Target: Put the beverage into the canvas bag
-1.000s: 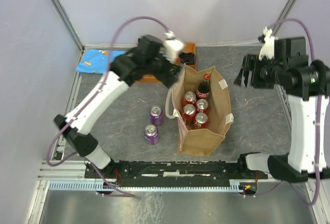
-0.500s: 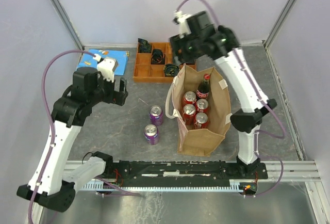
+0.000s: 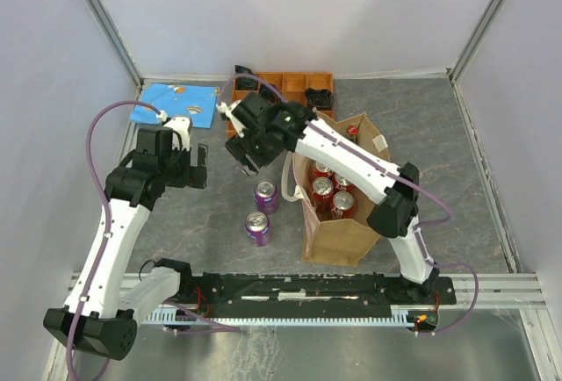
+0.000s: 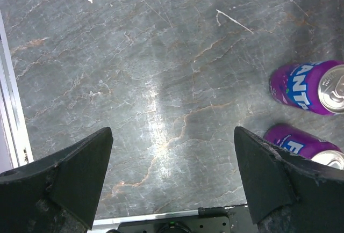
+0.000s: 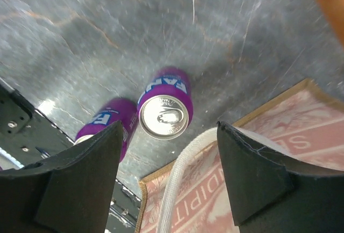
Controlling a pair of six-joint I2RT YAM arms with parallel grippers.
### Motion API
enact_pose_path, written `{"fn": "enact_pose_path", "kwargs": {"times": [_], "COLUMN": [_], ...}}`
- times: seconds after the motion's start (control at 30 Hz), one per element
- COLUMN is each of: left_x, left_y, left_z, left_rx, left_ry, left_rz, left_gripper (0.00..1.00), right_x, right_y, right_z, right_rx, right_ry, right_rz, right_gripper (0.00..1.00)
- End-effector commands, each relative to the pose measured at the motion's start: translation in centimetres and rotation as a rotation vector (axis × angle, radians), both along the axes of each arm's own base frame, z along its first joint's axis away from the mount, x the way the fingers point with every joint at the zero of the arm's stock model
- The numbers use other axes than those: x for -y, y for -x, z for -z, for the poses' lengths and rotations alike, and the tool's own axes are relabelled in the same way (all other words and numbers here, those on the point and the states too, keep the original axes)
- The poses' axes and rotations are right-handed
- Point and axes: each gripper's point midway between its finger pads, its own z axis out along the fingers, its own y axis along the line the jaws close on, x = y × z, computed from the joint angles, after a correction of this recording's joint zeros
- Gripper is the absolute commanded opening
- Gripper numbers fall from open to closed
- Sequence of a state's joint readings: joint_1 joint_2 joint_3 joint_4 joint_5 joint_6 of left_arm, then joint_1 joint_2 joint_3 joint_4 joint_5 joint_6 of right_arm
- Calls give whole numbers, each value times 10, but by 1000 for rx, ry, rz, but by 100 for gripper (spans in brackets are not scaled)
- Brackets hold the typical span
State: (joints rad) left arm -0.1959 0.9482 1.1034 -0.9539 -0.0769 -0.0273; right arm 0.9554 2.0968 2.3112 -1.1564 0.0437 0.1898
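Two purple beverage cans (image 3: 266, 195) (image 3: 257, 227) stand on the table left of the tan canvas bag (image 3: 351, 227). The bag holds several red cans (image 3: 323, 190) and a cola bottle (image 3: 353, 132). My right gripper (image 3: 247, 158) hovers open just left of the bag's rim, above the purple cans. In the right wrist view the nearer can (image 5: 164, 109) sits below the open gripper (image 5: 169, 175), beside the bag's white handle (image 5: 183, 174) and red lettering. My left gripper (image 3: 195, 167) is open and empty over bare table; in its wrist view the gripper (image 4: 172, 182) has both cans (image 4: 314, 87) (image 4: 303, 144) off to the right.
An orange compartment tray (image 3: 283, 79) with black parts stands at the back. A blue cloth (image 3: 171, 103) lies at the back left. Metal frame rails border the table, and the arm bases' black bar (image 3: 299, 289) runs along the near edge.
My right arm has swung from right of the bag down and left to above the purple cans, jaws slightly wider. The left gripper has moved well left and down.
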Motion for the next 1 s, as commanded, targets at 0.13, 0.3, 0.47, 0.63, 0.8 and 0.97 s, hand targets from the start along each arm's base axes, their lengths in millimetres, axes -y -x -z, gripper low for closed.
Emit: {"fn": "enact_pose_path", "kwargs": {"times": [0.13, 0.3, 0.47, 0.63, 0.8, 0.97], "left_x": [1, 2, 3, 5, 9, 11], "left_y": [-16, -19, -19, -19, -22, -26], "left_z": [-3, -1, 1, 0, -4, -8], "left_rx": [25, 7, -1, 4, 15, 23], "left_ry": [106, 143, 159, 170, 187, 197], "left_rz": [-70, -85, -80, -67, -54, -47], "left_gripper": [99, 99, 99, 99, 99, 99], "right_x": [4, 1, -2, -4, 1, 5], "right_y": [4, 6, 11, 15, 14, 16], "right_z": [75, 95, 102, 89, 65, 49], "right_rx": [-88, -121, -154, -164, -120, -96], "right_ry": [91, 101, 96, 52, 16, 0], "right_rz": [92, 101, 104, 106, 138, 148], "right_gripper": [80, 81, 81, 81, 81, 81]}}
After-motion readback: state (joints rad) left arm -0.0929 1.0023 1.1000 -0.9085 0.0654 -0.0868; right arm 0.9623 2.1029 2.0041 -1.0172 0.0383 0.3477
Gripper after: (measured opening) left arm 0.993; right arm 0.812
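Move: The upper purple can stands about 4 cm back from my right hand, neither left nor right of it, its middle some 17 cm below. The second purple can is roughly 9 cm nearer my base than that can and 2 cm farther left. The canvas bag's middle lies about 22 cm to my right hand's right, 1 cm back and 12 cm lower. From my left hand the upper can is some 20 cm to the right, level fore and aft, 16 cm down. I drop my empty right hand quickly, about 10 cm down and a touch back, towards the upper purple can, then hold it there at lid height. The wrist tips some 10 degrees so the fingers point more steeply down. My fingers stay open, and the back-left one ends up against the can's lid rim. ##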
